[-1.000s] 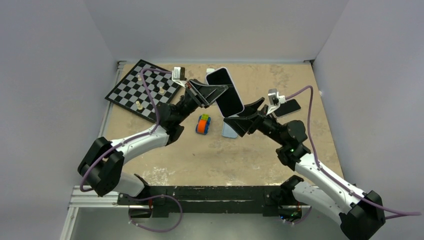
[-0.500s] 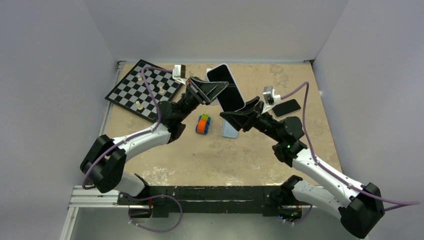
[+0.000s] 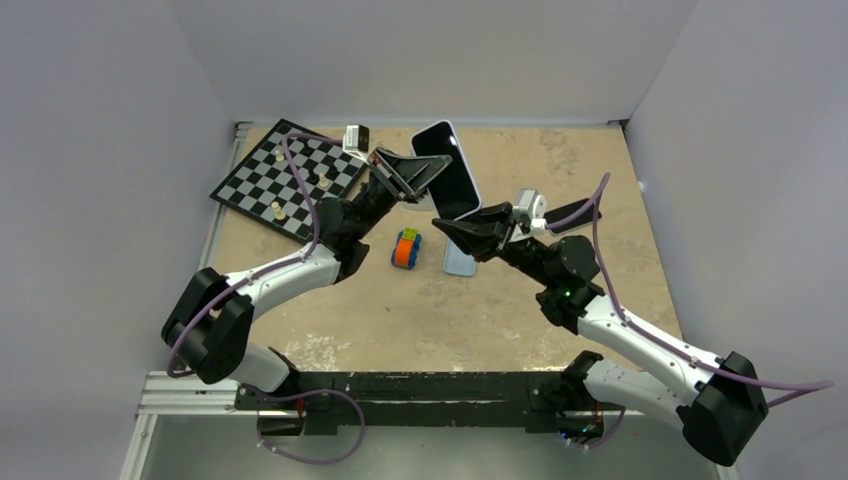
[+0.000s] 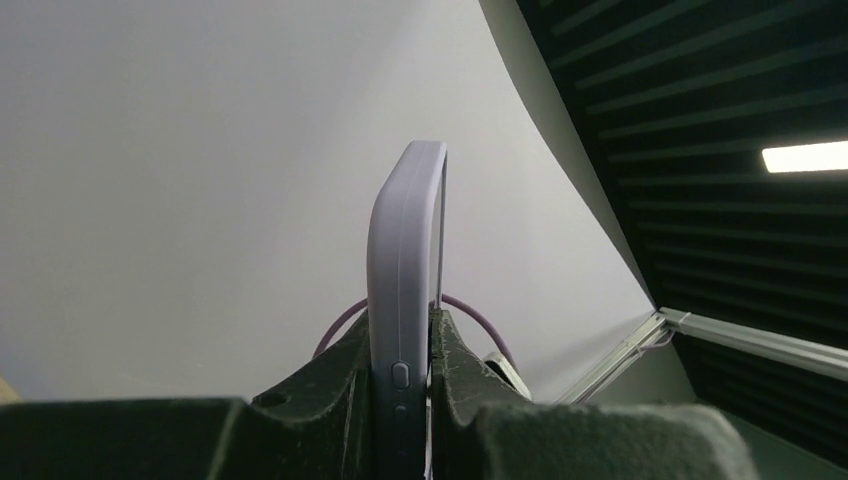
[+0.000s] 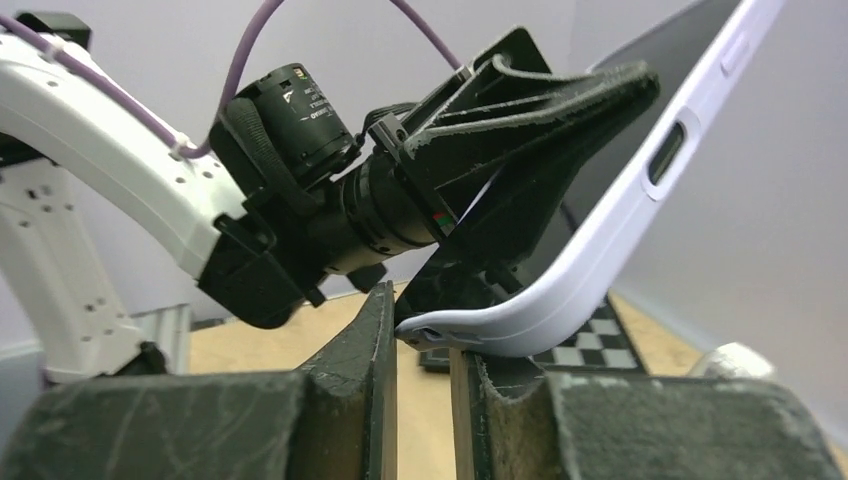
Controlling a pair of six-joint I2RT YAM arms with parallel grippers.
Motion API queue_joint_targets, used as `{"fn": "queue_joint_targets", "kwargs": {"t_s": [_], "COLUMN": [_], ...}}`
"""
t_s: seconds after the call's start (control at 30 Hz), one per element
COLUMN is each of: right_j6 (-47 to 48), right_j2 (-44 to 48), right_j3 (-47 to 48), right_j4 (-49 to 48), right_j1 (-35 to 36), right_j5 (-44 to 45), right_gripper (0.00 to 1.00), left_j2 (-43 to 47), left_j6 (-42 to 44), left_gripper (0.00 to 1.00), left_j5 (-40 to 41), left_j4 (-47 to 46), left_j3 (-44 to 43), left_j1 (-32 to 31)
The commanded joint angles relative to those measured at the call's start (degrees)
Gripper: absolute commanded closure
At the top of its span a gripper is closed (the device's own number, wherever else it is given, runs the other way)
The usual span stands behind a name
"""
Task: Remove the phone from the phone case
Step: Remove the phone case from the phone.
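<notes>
The phone [image 3: 447, 170], black screen in a pale lavender phone case [image 4: 400, 260], is held up in the air over the back middle of the table. My left gripper [image 3: 428, 180] is shut on its flat faces, clamping it edge-on between both pads [image 4: 405, 330]. My right gripper [image 3: 445, 224] has come in at the phone's lower corner. In the right wrist view its jaws stand nearly together [image 5: 425, 320], and the case's bottom corner [image 5: 470, 330] touches the left finger and sits on the right fingertip. The dark screen [image 5: 650, 80] shows above the case rim.
A chessboard [image 3: 285, 178] with a few pieces lies at the back left. A small colourful toy [image 3: 406, 248] and a light blue flat case [image 3: 459, 260] lie on the table under the phone. A black phone [image 3: 572, 215] lies right of my right wrist.
My right gripper has moved left and up to the phone's lower corner and its jaws have closed from wide open. My left gripper has lifted the phone slightly toward the back.
</notes>
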State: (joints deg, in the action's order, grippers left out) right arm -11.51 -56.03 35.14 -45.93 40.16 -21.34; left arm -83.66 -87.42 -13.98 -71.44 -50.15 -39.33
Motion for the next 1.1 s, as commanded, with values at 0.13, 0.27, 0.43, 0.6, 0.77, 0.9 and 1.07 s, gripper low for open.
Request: {"fn": "queue_joint_targets", "kwargs": {"t_s": [0.13,0.27,0.43,0.6,0.77,0.9,1.07], "right_j6": [31.70,33.07,27.02,13.74,0.50,-4.19,-4.58], "right_j2": [-4.53,-3.19,0.30,5.95,7.84,10.07,12.90], "right_j3": [0.69,0.97,0.12,-0.81,3.64,4.68,6.15], "right_j4": [6.28,7.15,8.79,17.91,37.64,45.77,46.55], "right_j1": [-2.75,-2.73,-2.73,-2.92,-2.90,-3.02,-2.98], "right_j5": [27.43,28.87,26.05,19.39,5.11,0.50,-10.98], "right_gripper": [1.00,1.00,1.00,0.86,0.53,0.21,0.19], "left_j2": [9.16,10.19,11.41,15.39,20.23,20.09,18.34], "left_j6": [-11.57,-10.68,-6.94,7.66,28.50,33.72,32.96], "left_gripper": [1.00,1.00,1.00,1.00,1.00,1.00,1.00], "left_j5": [-12.91,-16.07,-17.36,-19.80,-20.29,-21.05,-22.85], "left_j4": [8.52,11.22,12.50,20.78,41.11,45.68,44.46], "left_j3": [-3.79,-2.65,-1.31,-3.18,-8.50,-10.36,-10.99], "left_j1": [-1.85,-1.81,-1.21,-0.02,0.17,0.44,0.66]}}
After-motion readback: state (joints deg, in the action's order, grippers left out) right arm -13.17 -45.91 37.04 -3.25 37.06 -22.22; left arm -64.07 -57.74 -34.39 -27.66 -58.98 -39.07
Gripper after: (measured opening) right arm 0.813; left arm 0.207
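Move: The phone in its lavender case is held up in the left fingers, its middle within a couple of cm of them. From the right fingers, which pinch the case's bottom edge, that middle lies roughly 6 cm ahead and 5 cm higher. On the table some 40 cm below the left hand, the empty blue case lies about 7 cm ahead and 7 cm right, and the toy car about 9 cm ahead and 8 cm left. The case's bottom edge, still pinched by the right fingers, is worked some 2 cm forward as that wrist twists about 20 degrees with its tips lifting, then brought back. The right fingers open and leave, sinking about 10 cm and tipping down; the left hand keeps its grip, first easing forward and down, then drawing back roughly 10 cm, fingertips rolling down towards level. ##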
